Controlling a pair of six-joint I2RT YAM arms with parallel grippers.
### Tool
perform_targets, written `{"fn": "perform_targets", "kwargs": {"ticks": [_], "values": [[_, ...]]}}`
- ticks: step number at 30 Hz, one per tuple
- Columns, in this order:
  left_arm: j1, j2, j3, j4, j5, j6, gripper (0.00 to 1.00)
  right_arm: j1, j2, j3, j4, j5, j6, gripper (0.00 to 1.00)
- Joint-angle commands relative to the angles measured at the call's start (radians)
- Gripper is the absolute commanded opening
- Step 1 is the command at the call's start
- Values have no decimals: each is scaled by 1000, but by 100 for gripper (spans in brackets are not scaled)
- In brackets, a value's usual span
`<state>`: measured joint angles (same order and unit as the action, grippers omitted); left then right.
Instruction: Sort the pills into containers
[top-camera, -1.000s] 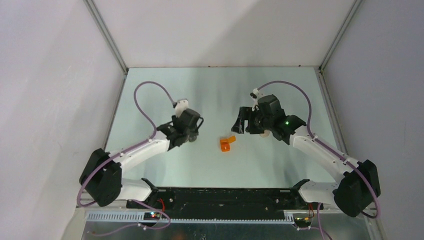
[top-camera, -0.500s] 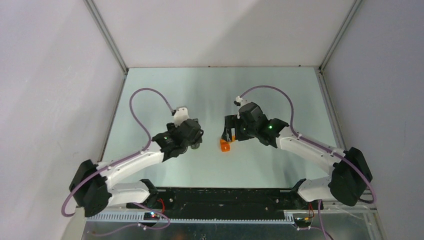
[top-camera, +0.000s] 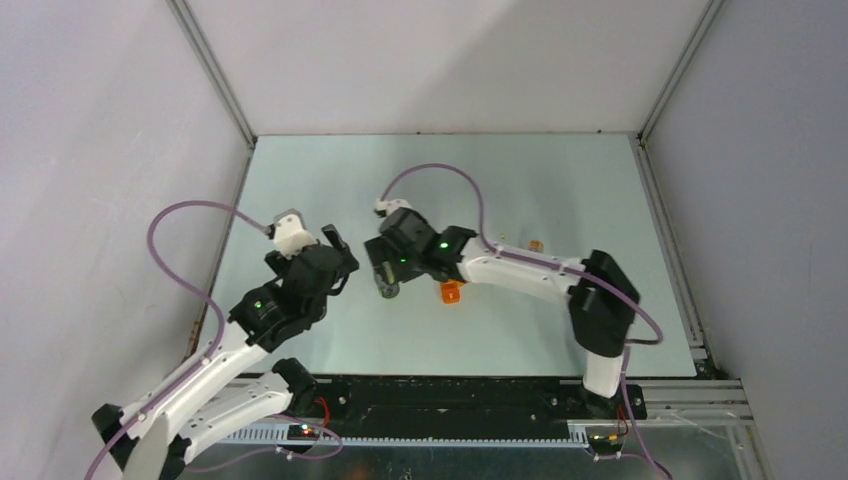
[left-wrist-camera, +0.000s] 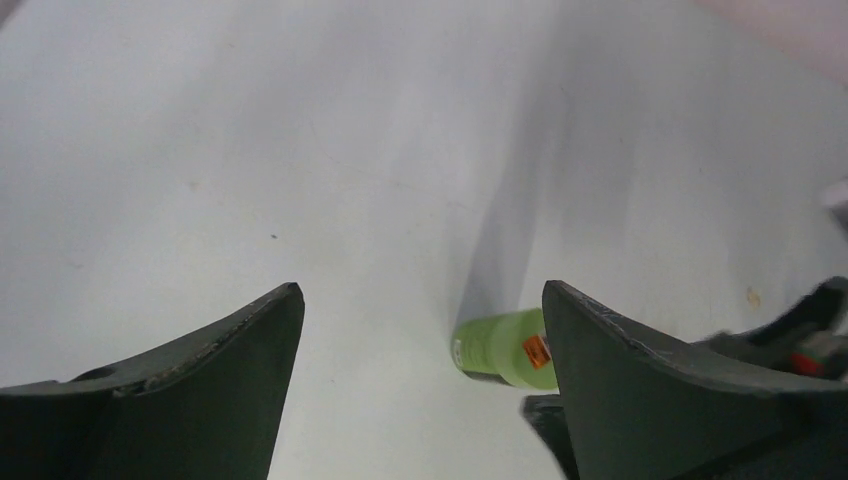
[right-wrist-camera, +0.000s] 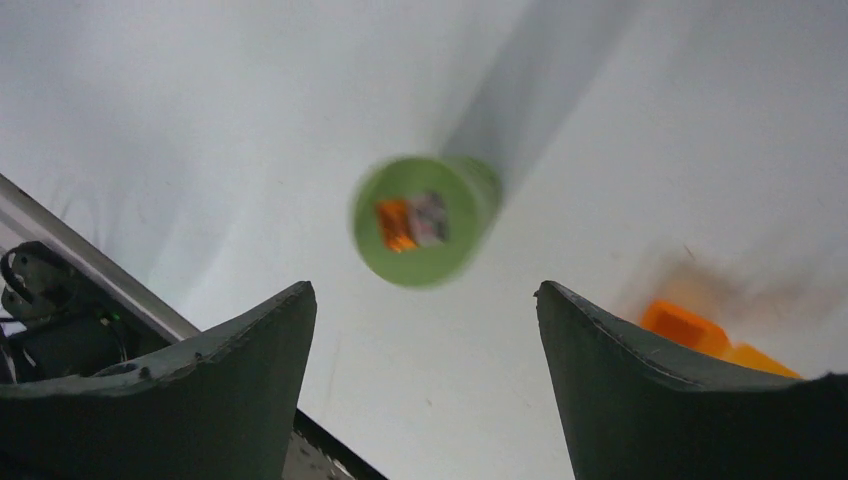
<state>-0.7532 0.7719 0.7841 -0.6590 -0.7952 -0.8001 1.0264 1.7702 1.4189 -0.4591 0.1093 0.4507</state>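
The green bottle (top-camera: 389, 289) stands on the table, and in the left wrist view the green bottle (left-wrist-camera: 500, 346) is partly hidden behind my right finger. Seen end-on, the bottle (right-wrist-camera: 425, 220) shows an orange and a pale patch on its round top; I cannot tell whether these are pills. My right gripper (right-wrist-camera: 425, 287) hangs open just above it, the bottle ahead of its fingertips and untouched. My left gripper (left-wrist-camera: 422, 290) is open and empty, a little to the bottle's left. The orange box (top-camera: 452, 292) lies just right of the bottle, and the orange box (right-wrist-camera: 700, 330) peeks past my right finger.
A small orange item (top-camera: 535, 244) lies on the table behind the right forearm. White walls close in the table on the left, back and right. The black base rail (top-camera: 450, 392) runs along the near edge.
My left gripper opened and drew back to the left, leaving the green bottle on the table. My right arm swung left past the orange box to hover over the bottle.
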Motion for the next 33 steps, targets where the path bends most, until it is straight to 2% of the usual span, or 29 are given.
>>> {"fn": "perform_targets", "kwargs": {"ticks": [1,6,11,13,15,18,20,22,25,28,30,33], "values": [[23,-88,23,-65,-147,-74,94,61,163,240,-150,138,-11,84],[28,-156,13,-96,-210,-103,96,64,259,326,-187,192,53,76],[32,-196,-8,-110,-222,-109,97,64,305,364,-203,212,67,60],[32,-199,-17,-110,-217,-109,97,65,309,367,-207,233,67,57],[32,-200,-25,-106,-209,-109,97,65,309,367,-205,251,62,59],[34,-201,-39,-88,-197,-109,98,66,306,365,-186,257,33,74],[34,-203,-50,-73,-190,-108,98,67,307,365,-168,255,18,77],[35,-203,-57,-63,-186,-108,98,67,306,363,-155,244,10,75],[36,-203,-64,-59,-186,-108,98,68,298,358,-140,242,8,65],[36,-207,-83,-57,-172,-106,98,70,264,316,-107,280,12,43],[36,-213,-107,-49,-153,-103,98,71,201,271,-66,300,8,34],[36,-230,-155,15,-86,-65,98,66,139,237,-52,310,-22,28]]}}
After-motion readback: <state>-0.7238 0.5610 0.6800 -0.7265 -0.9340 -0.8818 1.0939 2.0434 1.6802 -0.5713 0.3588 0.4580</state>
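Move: The green bottle stands on the table about 4 cm to the right hand's left and some 2 cm ahead, its middle about 7 cm below the open fingers. The orange container, lid open, sits roughly 14 cm to the right of the bottle, level with it, its middle about 10 cm below the hand. From the left hand, which is pulling away, the bottle lies some 3 cm ahead, about 10 cm to the right and 13 cm down. The right hand swings left over the upper end of the green bottle by about 5 cm, then sinks some 4 cm while easing a little back right and creeping forward, the wrist rolling over 10 degrees or so with its left side going down; its fingers draw in, widen again, then close a second time and end pinching the bottle near its cap. Meanwhile the empty left hand backs off, fingers wide, about 5 cm to the left and slightly back away from the bottle, rising some 3 cm before sinking again and turning about 10 degrees counter-clockwise. ##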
